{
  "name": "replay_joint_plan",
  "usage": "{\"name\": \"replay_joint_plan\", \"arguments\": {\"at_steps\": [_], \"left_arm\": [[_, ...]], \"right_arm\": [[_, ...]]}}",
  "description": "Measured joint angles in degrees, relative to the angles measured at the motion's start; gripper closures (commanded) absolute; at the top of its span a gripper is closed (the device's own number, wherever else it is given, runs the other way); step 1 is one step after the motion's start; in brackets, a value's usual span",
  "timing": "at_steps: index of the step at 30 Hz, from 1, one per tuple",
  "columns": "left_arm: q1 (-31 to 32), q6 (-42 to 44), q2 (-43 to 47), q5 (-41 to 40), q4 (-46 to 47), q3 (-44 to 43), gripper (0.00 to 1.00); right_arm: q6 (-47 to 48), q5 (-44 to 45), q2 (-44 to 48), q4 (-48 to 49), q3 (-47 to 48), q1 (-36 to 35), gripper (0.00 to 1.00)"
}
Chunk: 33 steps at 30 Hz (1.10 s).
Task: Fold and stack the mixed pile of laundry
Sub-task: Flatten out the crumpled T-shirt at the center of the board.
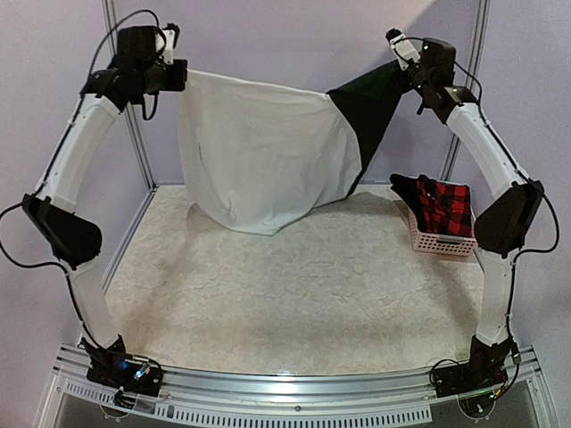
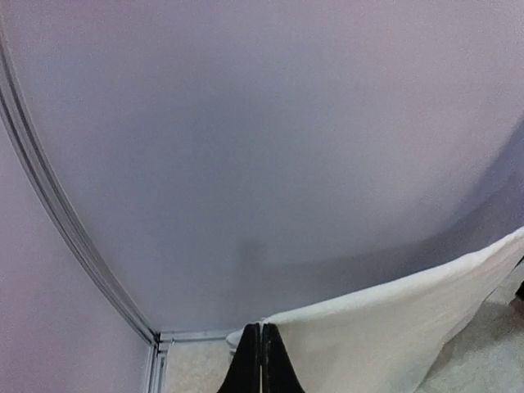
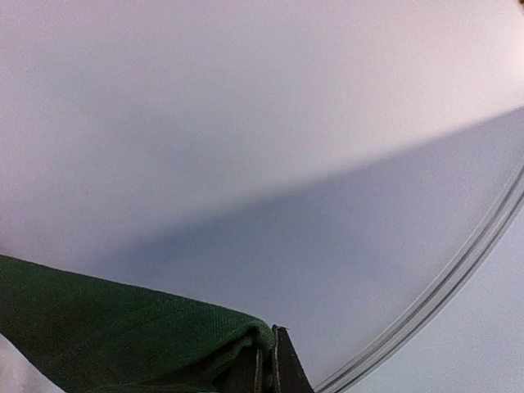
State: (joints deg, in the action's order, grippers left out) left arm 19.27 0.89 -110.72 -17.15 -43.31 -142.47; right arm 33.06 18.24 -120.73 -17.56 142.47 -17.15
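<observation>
Both arms are raised high at the back and a large white cloth (image 1: 259,152) hangs stretched between them. Its right end is dark green (image 1: 370,111). My left gripper (image 1: 183,76) is shut on the white top corner; in the left wrist view the closed fingertips (image 2: 262,329) pinch the white cloth's edge (image 2: 393,327). My right gripper (image 1: 399,64) is shut on the green corner, and the green fabric (image 3: 123,327) bunches against the closed tips (image 3: 270,334). The cloth's bottom edge hangs down to the table (image 1: 268,294). A red-and-black checked shirt (image 1: 446,203) lies in the basket.
A small pink perforated basket (image 1: 439,242) stands at the right of the table and holds the checked shirt and a dark piece (image 1: 406,187). Lilac walls with metal posts (image 1: 134,134) enclose the back and sides.
</observation>
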Motion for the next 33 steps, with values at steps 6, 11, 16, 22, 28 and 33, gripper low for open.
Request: {"name": "replay_joint_plan", "arguments": {"at_steps": [6, 11, 16, 22, 28, 33], "left_arm": [[0.0, 0.0, 16.3, 5.9, 2.9, 4.0, 1.00], [0.5, -1.9, 35.4, 12.3, 2.7, 29.3, 1.00], [1.6, -6.8, 51.0, 18.3, -3.8, 64.0, 1.00], [1.9, -13.5, 63.4, 26.3, -15.5, 81.6, 0.98], [2.1, -16.4, 67.2, 31.0, -18.9, 81.9, 0.42], [2.0, -17.5, 60.1, 27.2, -16.6, 79.6, 0.39]], "right_arm": [[1.3, -7.0, 15.2, -2.8, -3.1, -0.9, 1.00], [3.5, -18.5, 34.2, -11.7, -20.3, -2.4, 1.00], [8.2, -27.5, 49.7, -28.1, -46.7, -8.2, 1.00], [12.6, -36.9, 57.4, -50.5, -65.2, -8.4, 0.46], [18.5, -46.8, 59.6, -57.9, -56.9, -10.7, 0.33], [18.2, -49.4, 52.2, -57.5, -49.7, -10.6, 0.38]]}}
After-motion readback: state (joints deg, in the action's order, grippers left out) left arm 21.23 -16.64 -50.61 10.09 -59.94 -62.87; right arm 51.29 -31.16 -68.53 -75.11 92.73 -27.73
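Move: Between the raised hands the T-shirt still hangs, white edge in the left fingers, green sleeve in the right. The board's centre, where it is to be spread, lies about 20 cm back, 23 cm right and 47 cm below the left hand; from the right hand it is some 28 cm back, 23 cm left and 48 cm below. The board's near edge is about 49 cm straight back from the left hand, and the basket about 12 cm back and 15 cm right of the right hand, both far below. Swinging the held shirt up about 10 cm and back, both hands then sweep down and towards the robot, laying it over the board; they pull back some 30 cm (left) and 40 cm (right). The left tips down about 40 degrees, the right tips down too and turns counter-clockwise roughly 60. Late on, both open wide and let go, still well above the board; the right rises slightly. ##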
